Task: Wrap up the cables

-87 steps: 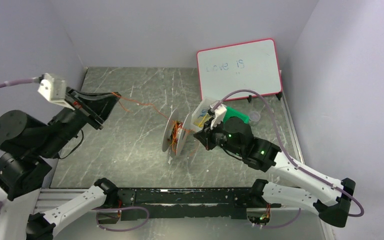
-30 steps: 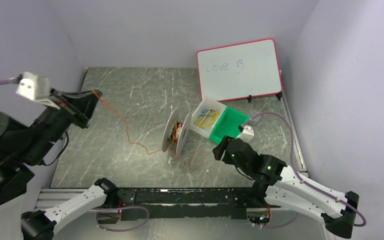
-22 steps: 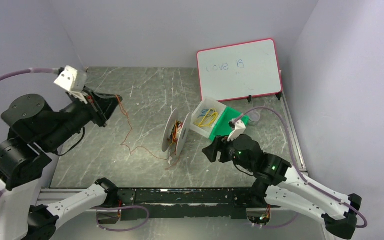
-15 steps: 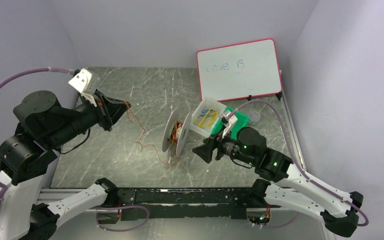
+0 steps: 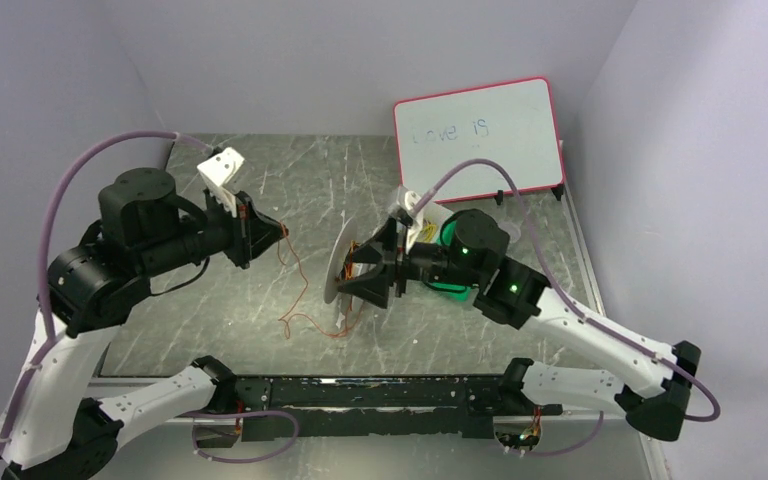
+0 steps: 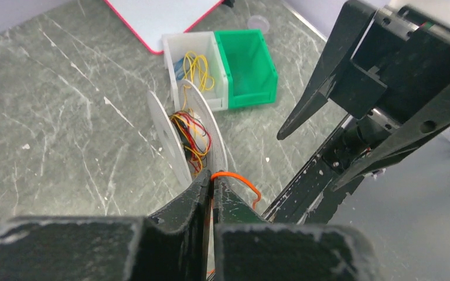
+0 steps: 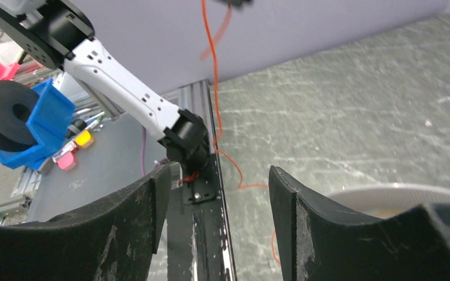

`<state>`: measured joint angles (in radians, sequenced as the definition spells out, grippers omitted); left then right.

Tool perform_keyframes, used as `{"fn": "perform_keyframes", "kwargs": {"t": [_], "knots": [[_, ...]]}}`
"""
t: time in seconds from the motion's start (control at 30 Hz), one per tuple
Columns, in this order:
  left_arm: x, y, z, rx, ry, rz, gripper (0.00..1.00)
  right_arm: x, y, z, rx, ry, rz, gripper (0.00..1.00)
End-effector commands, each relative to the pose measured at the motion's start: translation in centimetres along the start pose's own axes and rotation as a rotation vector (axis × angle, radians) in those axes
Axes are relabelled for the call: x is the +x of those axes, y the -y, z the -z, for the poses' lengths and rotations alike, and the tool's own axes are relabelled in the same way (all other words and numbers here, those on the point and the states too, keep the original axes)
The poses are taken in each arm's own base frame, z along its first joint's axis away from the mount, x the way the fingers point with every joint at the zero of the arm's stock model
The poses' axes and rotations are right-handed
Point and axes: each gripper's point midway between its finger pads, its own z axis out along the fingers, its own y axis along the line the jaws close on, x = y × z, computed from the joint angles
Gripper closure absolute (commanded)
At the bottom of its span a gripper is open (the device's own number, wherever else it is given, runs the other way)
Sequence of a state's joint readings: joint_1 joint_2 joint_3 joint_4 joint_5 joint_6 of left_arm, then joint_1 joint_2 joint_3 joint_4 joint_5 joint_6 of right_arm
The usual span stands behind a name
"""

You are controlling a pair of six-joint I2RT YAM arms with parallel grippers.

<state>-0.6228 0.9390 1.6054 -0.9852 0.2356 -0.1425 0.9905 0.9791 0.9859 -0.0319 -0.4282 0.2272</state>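
Observation:
The white round spool (image 5: 338,262) stands on edge mid-table with orange, red and yellow windings; it also shows in the left wrist view (image 6: 167,137). The thin orange-red cable (image 5: 287,290) hangs slack from my left gripper (image 5: 280,232), loops on the table and runs to the spool. In the left wrist view the left gripper (image 6: 212,177) is shut on the cable (image 6: 238,177), a short end curling past the tips. My right gripper (image 5: 356,270) is open and empty against the spool's right side. The right wrist view shows the open gripper (image 7: 218,175), the cable (image 7: 214,88) and the spool rim (image 7: 381,190).
A white bin (image 6: 194,61) with yellow and blue wire loops and a green bin (image 6: 247,63) sit behind the spool, largely hidden by the right arm from above. A red-framed whiteboard (image 5: 475,135) leans at the back right. The black rail (image 5: 380,392) lines the near edge.
My left gripper has moved right towards the spool, still holding the cable, which has gone slack. My right gripper has swung left from beside the bins to the spool.

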Motion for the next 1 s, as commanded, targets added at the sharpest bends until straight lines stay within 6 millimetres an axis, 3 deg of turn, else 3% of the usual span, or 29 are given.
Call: {"fn": "perform_keyframes", "kwargs": {"t": [0.0,0.37,0.8,0.97], "knots": [[1.1,0.2,-1.0,0.036,-0.035,-0.007,0.93,-3.7,-1.7,-2.0,-0.117,0.077,0.058,0.36],[3.2,-0.2,-3.9,0.064,-0.090,0.013,0.93,-4.3,0.1,-6.1,-0.092,0.030,-0.037,0.45],[3.6,-0.1,-4.3,0.084,-0.102,0.000,0.93,-1.6,1.5,-7.9,-0.076,-0.037,-0.089,0.53],[3.7,0.1,-4.1,0.091,-0.099,0.001,0.93,-0.9,1.4,-8.4,-0.095,-0.049,-0.115,0.60]]}}
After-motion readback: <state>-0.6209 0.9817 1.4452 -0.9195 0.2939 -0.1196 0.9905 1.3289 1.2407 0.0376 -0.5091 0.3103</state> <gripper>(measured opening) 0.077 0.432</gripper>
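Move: The right hand, open and pointing left, goes for the orange cable shut in the left fingertips, which lies some 12 cm to its left, 5 cm ahead and 5 cm higher. The wire spool stands about 9 cm ahead of the right hand, level sideways and roughly 25 cm below; the white box is about 18 cm ahead, 12 cm right and 31 cm below. From the left hand, the right fingers wait about 12 cm to the right, 5 cm back and 6 cm lower. The right hand travels left about 7 cm and some 3 cm forward towards the cable at the left fingertips, rising a couple of centimetres and then easing back down, its fingers narrowing from wide to roughly half open without shutting. Meanwhile the left hand, still pinching the orange cable, lowers it 5 to 6 cm and brings it a little right and forward to meet the right fingers, then waits there with only a slight tilt. ##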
